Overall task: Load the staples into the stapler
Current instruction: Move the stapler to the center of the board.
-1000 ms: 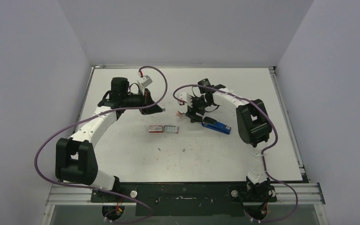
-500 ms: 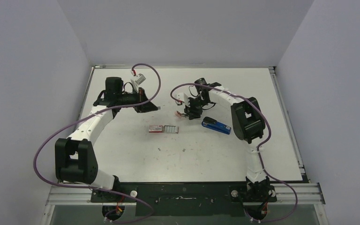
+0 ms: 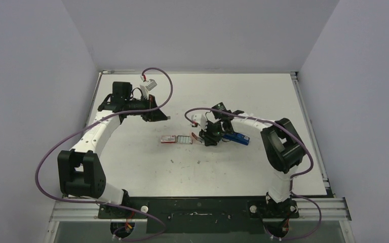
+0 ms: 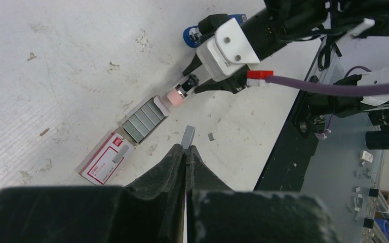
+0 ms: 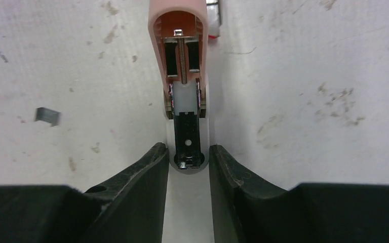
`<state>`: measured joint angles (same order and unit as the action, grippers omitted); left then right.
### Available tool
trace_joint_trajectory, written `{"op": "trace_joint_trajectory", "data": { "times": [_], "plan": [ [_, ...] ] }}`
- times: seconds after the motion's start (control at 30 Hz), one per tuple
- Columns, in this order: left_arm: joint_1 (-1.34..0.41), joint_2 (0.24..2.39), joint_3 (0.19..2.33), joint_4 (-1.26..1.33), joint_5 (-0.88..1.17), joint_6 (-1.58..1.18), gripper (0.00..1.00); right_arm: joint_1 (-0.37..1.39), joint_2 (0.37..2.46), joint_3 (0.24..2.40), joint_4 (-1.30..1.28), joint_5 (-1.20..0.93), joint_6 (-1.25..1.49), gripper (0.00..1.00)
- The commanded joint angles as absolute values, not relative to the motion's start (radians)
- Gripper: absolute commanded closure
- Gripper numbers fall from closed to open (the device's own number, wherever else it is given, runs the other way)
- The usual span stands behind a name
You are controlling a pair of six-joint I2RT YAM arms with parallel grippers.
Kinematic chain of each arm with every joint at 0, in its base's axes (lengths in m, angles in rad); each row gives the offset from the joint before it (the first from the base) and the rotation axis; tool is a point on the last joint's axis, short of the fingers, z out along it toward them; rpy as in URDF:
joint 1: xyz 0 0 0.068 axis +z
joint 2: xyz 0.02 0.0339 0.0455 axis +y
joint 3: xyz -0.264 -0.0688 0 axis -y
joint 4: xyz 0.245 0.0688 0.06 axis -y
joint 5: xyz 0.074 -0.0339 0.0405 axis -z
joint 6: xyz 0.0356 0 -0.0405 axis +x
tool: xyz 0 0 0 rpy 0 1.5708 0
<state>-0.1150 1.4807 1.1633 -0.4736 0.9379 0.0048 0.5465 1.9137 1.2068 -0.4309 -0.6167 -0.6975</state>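
My left gripper (image 4: pixel 186 148) (image 3: pixel 166 117) is shut on a short grey strip of staples (image 4: pixel 188 136), held above the table at back left. The red-and-white staples box (image 4: pixel 104 162) (image 3: pixel 168 139) lies open at mid-table with several strips (image 4: pixel 143 120) in its tray. My right gripper (image 5: pixel 188 149) (image 3: pixel 207 136) has its fingertips against the rounded white base end of a small pink stapler (image 5: pixel 178 30) (image 4: pixel 174 97). That stapler is opened, showing its spring and black channel. The blue stapler (image 3: pixel 235 137) lies flat just right of that gripper.
A loose staple bit (image 5: pixel 47 116) (image 4: pixel 210 136) lies on the scuffed white table (image 3: pixel 147 167). The table's black front edge (image 3: pixel 197 205) carries both arm bases. Grey walls close in the back and sides.
The right gripper came toward the near side and closer to the staples box, its jaws narrowing around the pink stapler, which shifted with it. The left gripper drew back slightly to the left.
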Motion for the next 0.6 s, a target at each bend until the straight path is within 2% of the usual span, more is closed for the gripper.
{"op": "trace_joint_trajectory", "data": {
  "times": [0.0,0.3,0.57],
  "plan": [
    [-0.109,1.495,1.236,-0.593,0.93,0.055,1.0,0.615,1.738,1.092,-0.301,-0.479,-0.463,0.93],
    [-0.132,1.546,1.344,-0.73,0.934,0.124,1.0,0.647,1.562,0.867,-0.291,-0.391,-0.318,0.89],
    [-0.238,1.568,1.348,-0.731,0.901,0.1,1.0,0.644,1.566,0.831,-0.29,-0.406,-0.31,0.8]
  ]
}}
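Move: My right hand already grips the stapler low over the board. The bare patch it goes to lies about 8 cm back and 3 cm to the right of that hand, 1 cm lower. The open staple tray sits some 8 cm left and 1 cm ahead; a loose staple strip, 10 cm back and 2 cm left; the blue cutter, 13 cm right and 3 cm ahead. From my left hand the patch is roughly 16 cm right, 9 cm back and 18 cm below. Keeping the stapler's end pinched in my right fingers, I draw it back about 8 cm towards the bare patch, swinging it some 15 degrees clockwise and letting it drift about 4 cm right in the later part. It rises a centimetre or two midway, then sinks to its starting height. My left hand, still holding its staple strip high, eases 2 cm back and 2 cm right, tilting slightly. ##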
